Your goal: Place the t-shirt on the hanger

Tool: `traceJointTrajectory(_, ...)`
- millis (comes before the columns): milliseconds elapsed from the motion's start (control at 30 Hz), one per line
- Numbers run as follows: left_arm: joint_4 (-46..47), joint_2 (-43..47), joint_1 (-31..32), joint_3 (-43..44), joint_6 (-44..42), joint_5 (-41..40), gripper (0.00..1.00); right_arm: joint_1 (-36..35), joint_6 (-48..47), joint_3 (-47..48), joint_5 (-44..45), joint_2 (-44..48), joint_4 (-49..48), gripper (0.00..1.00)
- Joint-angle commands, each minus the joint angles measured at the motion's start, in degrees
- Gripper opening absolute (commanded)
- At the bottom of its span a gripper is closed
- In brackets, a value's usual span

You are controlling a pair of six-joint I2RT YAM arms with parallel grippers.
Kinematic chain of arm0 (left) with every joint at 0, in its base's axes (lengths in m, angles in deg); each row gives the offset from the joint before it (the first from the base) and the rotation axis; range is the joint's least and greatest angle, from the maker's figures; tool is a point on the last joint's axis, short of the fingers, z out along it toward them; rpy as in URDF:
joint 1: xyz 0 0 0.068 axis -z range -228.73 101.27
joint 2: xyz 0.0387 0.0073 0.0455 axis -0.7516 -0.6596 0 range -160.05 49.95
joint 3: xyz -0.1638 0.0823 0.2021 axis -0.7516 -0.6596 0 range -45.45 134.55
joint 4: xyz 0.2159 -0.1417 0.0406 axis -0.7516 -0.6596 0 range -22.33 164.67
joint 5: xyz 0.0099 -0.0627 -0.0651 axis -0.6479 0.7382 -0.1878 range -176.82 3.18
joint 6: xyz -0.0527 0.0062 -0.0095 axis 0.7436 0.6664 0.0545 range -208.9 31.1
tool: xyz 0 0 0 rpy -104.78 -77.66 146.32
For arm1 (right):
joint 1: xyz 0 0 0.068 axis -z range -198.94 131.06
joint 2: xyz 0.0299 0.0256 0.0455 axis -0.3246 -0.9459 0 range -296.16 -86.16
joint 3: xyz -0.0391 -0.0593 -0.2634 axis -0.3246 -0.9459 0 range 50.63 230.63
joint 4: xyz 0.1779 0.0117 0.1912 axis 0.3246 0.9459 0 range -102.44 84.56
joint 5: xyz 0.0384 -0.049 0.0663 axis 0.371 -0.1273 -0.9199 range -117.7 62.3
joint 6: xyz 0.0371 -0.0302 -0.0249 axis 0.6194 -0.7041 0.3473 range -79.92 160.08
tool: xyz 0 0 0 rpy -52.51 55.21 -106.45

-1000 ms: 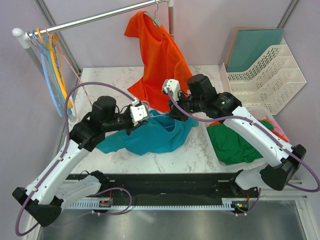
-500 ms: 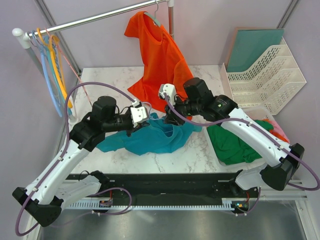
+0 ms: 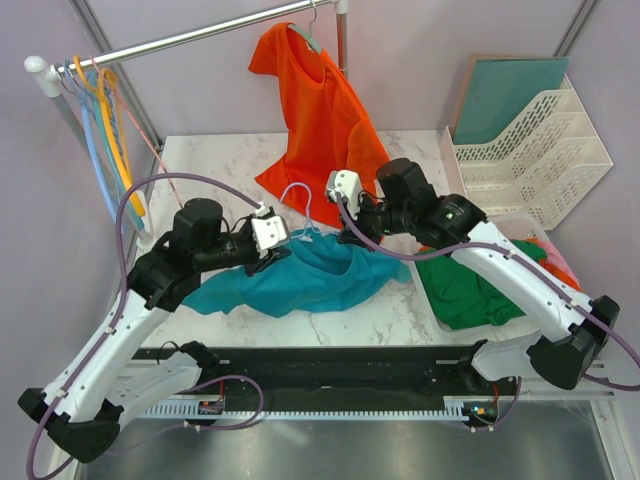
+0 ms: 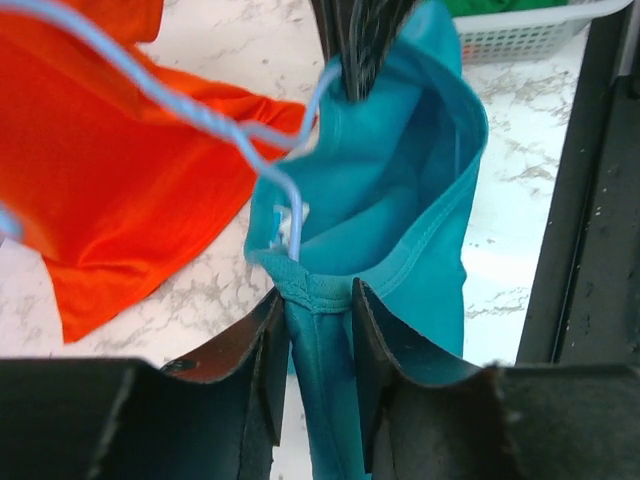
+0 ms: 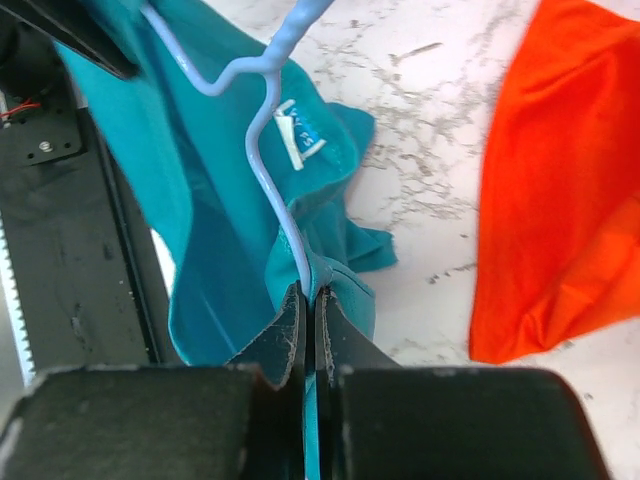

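Note:
The teal t-shirt (image 3: 300, 278) is held up above the marble table between my arms. The pale-blue hanger (image 3: 309, 210) pokes its hook out of the collar, its body hidden in the cloth. My right gripper (image 3: 345, 235) is shut on one of the hanger's shoulders with a fold of collar (image 5: 345, 260) pinched beside it; its jaws (image 5: 310, 292) meet tight. My left gripper (image 3: 272, 250) is at the opposite side of the collar. In the left wrist view its jaws (image 4: 315, 300) stand apart, with the collar seam and a band of the t-shirt (image 4: 400, 170) lying between them.
An orange t-shirt (image 3: 320, 110) hangs from the rail (image 3: 200, 38), its hem resting on the table just behind the grippers. Spare hangers (image 3: 105, 130) hang at the rail's left end. A basket with a green garment (image 3: 470, 285) and a white file tray (image 3: 535, 150) stand at the right.
The right gripper has shut on the hanger's shoulder and collar. The left gripper's jaws have parted and it has drawn back left. The hook now shows above the stretched-out collar.

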Motion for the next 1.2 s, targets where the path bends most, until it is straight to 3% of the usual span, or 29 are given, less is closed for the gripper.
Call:
traceJointTrajectory(0, -6.48, 4.21, -0.68, 0.13, -1.79, -4.84, 0.38, 3.01, -2.82, 0.86, 3.15, 4.67, -1.73, 0.0)
traceJointTrajectory(367, -12.02, 9.67, -3.33, -1.46, -3.47, -12.23, 0.38, 4.33, -6.87, 4.73, 5.18, 8.19, 2.67, 0.0)
traceJointTrajectory(567, -11.24, 3.36, -3.33, 14.84, 2.15, -5.49, 0.5, 4.24, -6.69, 9.2, 5.44, 6.96, 1.96, 0.0)
traceJointTrajectory(700, -11.15, -3.68, -2.01, 24.01, 3.05, -2.91, 0.66, 4.24, -7.13, 15.88, 6.49, 3.27, 3.01, 0.0)
traceJointTrajectory(900, -7.81, -10.54, 1.15, 32.37, 0.94, -9.5, 0.66, 3.02, -8.54, 27.48, 10.44, -2.79, 5.3, 0.0)
traceJointTrajectory(1167, 0.01, -12.83, 6.6, 31.24, -11.18, -20.49, 0.62, -0.68, -10.03, 39.96, 13.79, -8.33, 12.59, 0.0)
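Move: The hanger's neck, already in the T-shirt's collar, lies about 5 cm right and 4 cm ahead of the left fingers, which are parted but still around the collar. From the right hand, which pinches the hanger's right arm and collar together, the neck lies about 9 cm left, roughly level ahead. The T-shirt's body hangs about 10 cm below that hand, 9 cm nearer the base and 11 cm left; the orange shirt's middle is some 22 cm ahead, 5 cm left. The right fingers keep their pinch on hanger and collar, slipping about 4 cm right, then carrying both up some 15 cm and 5 cm forward towards the orange shirt, the wrist rolling. The left fingers come free of the collar, back off about 6 cm left, then return right while rising some 14 cm and going forward a little, opening wider. ##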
